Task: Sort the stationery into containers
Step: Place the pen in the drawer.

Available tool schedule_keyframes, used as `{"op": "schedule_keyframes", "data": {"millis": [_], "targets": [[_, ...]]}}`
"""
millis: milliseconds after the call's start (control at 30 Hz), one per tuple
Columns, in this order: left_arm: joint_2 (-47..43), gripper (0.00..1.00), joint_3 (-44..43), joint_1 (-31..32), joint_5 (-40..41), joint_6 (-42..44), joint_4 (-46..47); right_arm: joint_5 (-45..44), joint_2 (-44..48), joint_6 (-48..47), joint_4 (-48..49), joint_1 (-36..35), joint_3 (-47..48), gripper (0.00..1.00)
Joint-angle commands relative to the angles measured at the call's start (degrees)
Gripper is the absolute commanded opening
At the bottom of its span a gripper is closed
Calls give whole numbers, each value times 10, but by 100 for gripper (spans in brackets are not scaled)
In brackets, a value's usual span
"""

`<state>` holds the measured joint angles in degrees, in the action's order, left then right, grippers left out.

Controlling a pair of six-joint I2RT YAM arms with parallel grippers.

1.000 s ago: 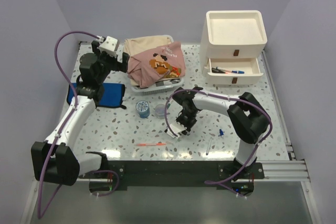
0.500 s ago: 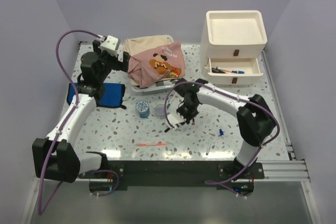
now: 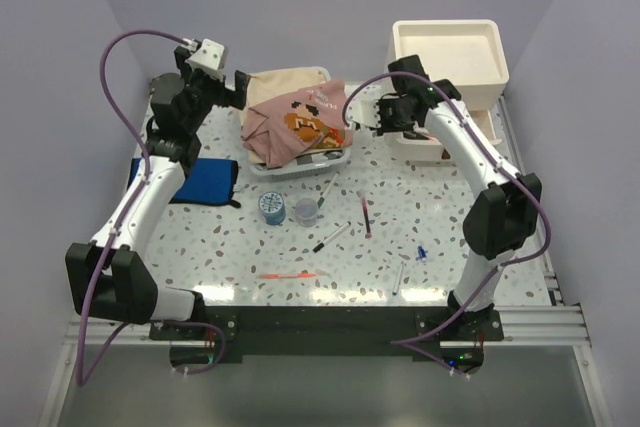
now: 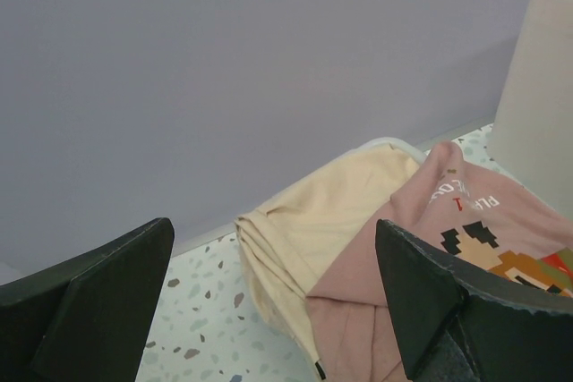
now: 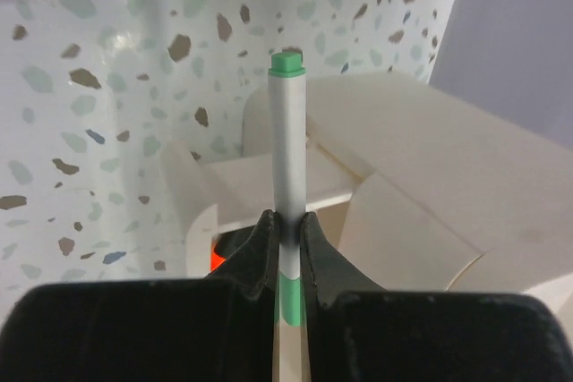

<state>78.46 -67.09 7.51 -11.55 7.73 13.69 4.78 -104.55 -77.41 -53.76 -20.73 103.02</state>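
My right gripper [image 5: 287, 221] is shut on a white marker with a green cap [image 5: 287, 149], which sticks out ahead of the fingers. In the top view this gripper [image 3: 385, 119] hangs at the left side of the cream drawer unit [image 3: 447, 88], by its open lower drawer [image 3: 484, 128]. The wrist view shows the unit [image 5: 430, 176] just beyond the marker, with something orange [image 5: 218, 259] inside the drawer. My left gripper [image 3: 232, 95] is open and holds nothing, raised at the back left beside the basket of clothes [image 3: 295, 122]. Its fingers [image 4: 98, 292] frame the clothes.
On the table lie a blue tape roll [image 3: 271, 205], a clear cup [image 3: 305, 211], a black-tipped pen [image 3: 331, 237], a dark red pen [image 3: 366, 215], an orange pen [image 3: 287, 275], a white pen [image 3: 400, 275] and a small blue piece [image 3: 422, 253]. A blue cloth [image 3: 200, 179] lies at the left.
The right gripper closed on the green-capped marker at the table's middle and carried it up and back to the drawer unit. The left arm shifted slightly.
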Motion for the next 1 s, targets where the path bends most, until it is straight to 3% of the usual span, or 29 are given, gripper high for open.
{"op": "schedule_keyframes", "data": {"millis": [0, 467, 500, 533, 633, 733, 900, 967], "targets": [[6, 100, -41, -5, -8, 5, 33, -43, -14, 40, 21, 46, 17, 0], [9, 100, -37, -4, -19, -20, 22, -56, -2, 45, 64, 128, -43, 2], [9, 100, -37, -4, -20, -21, 23, -60, 0, 49, 71, 129, -58, 8], [9, 100, -37, -4, -20, -20, 23, -64, 5, 63, 91, 128, -64, 24], [6, 100, -37, -4, -15, -19, 25, -49, 35, 100, 110, 128, -70, 49], [3, 100, -31, -4, -7, -18, 30, 14, 81, 141, 116, 120, -70, 59], [0, 100, -34, -4, 24, 13, 4, 184, 136, 128, 88, 72, -98, 60], [1, 100, -49, -5, 41, 30, -35, 206, 128, 91, 55, 27, -111, 62]]}}
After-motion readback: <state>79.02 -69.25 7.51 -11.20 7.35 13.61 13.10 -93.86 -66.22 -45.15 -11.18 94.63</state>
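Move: The right hand still pinches the green-and-white pen high up at the left end of the open drawer. The drawer's middle lies about 9 cm to its right, 2 cm ahead and 10 cm below. In the drawer, the black-orange marker is about 4 cm right and 1 cm ahead, the blue pen some 10 cm right and 3 cm ahead. The cabinet's middle stands roughly 15 cm ahead and 9 cm right. From the left hand the drawer's middle is some 46 cm right, level with it forward and 25 cm down. The right hand's pinch on the green-and-white pen ends over the drawer: it carries the pen about 11 cm right, drifting slightly forward and sinking some 5 cm late on, then opens the fingers a little over halfway. Emptied, it climbs about 9 cm, swinging back left and a little towards the base, its left side rolling up. ##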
